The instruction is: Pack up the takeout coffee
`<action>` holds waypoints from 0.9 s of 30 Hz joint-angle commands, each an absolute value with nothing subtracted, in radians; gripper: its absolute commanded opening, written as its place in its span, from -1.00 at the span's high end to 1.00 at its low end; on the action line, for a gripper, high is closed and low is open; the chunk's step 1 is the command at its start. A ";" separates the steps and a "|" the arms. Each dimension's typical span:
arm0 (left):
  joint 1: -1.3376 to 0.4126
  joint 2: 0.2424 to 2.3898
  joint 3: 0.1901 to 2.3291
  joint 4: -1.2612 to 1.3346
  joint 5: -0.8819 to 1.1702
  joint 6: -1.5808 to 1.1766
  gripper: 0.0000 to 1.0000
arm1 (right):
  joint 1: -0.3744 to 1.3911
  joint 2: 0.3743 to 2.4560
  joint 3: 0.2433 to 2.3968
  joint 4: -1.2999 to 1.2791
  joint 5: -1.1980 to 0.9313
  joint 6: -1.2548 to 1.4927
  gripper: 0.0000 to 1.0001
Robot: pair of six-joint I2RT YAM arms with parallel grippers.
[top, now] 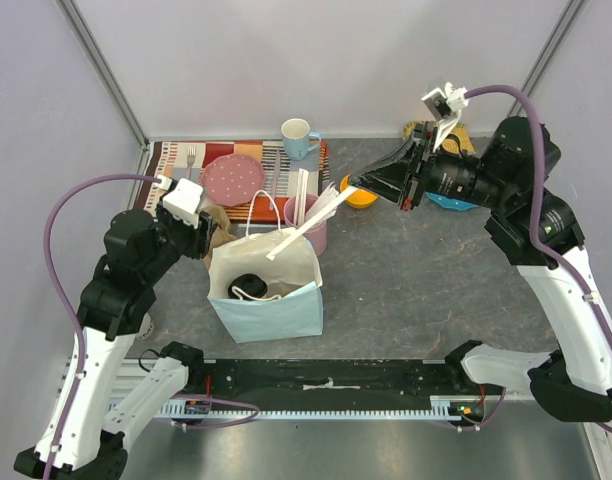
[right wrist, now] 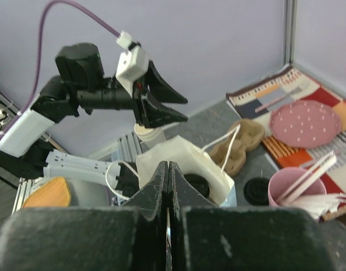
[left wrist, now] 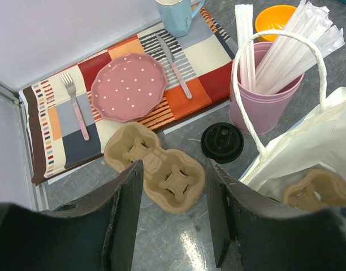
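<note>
The takeout coffee (top: 249, 285) stands inside the open white and light-blue paper bag (top: 276, 312). Only its round black lid (right wrist: 198, 185) shows, next to a cardboard carrier (left wrist: 317, 192) in the bag. My left gripper (top: 201, 237) hovers just left of the bag's back corner. It is open and empty (left wrist: 173, 169), looking down on a second cardboard carrier (left wrist: 153, 166) on the table. My right gripper (top: 356, 182) hangs high, behind and to the right of the bag, shut on a wrapped stick.
A loose black lid (left wrist: 222, 142) lies beside the pink cup of wrapped sticks (left wrist: 266, 96). On the striped mat (left wrist: 212, 62) are a pink plate (left wrist: 129, 87), a fork, a knife and a blue mug (left wrist: 178, 14). An orange bowl (top: 358, 197) sits behind. A lidless off-white cup (right wrist: 149, 134) stands beyond the bag.
</note>
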State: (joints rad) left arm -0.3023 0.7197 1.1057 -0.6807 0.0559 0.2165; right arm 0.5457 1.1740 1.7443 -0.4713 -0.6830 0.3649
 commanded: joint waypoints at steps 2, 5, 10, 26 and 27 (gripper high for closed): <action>-0.296 0.712 1.092 -0.663 0.080 0.181 -0.08 | 0.560 1.187 1.776 -0.637 -0.663 0.307 1.00; -0.295 0.716 1.092 -0.661 0.081 0.179 -0.08 | 0.577 1.181 1.760 -0.644 -0.635 0.296 1.00; -0.296 0.713 1.089 -0.666 0.081 0.179 -0.08 | 0.613 1.209 1.749 -0.715 -0.557 0.236 1.00; -0.287 0.703 1.074 -0.667 0.084 0.179 -0.08 | 0.845 1.367 1.853 -0.882 -0.287 0.144 -0.96; -0.285 0.703 1.071 -0.667 0.084 0.179 -0.08 | 0.845 1.358 1.850 -0.861 -0.267 0.149 -0.96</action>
State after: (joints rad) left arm -0.2920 0.7097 1.0790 -0.6842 0.0631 0.2127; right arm 0.8371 1.3960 1.7969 -0.8902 -0.3298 0.1593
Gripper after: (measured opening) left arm 0.542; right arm 0.970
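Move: The right hand, holding a white paper straw, is bound for the open paper bag, whose middle lies about 18 cm to its left, roughly level fore-and-aft and 40 cm below. The coffee cup inside is some 22 cm left and 2 cm back. The pink straw cup stands around 15 cm ahead and 10 cm left; the orange bowl is about 28 cm ahead and 2 cm right. From the left hand the bag lies 10 cm right, 5 cm back. The right fingers let go of the straw they still hold, opening wide only near the end, above the bag's right side. Before that the hand sinks about 15 cm, nearly straight down at first, then also swings some 6 cm left towards the bag, the leftward-pointing fingers tipping down by nearly 30 degrees. ##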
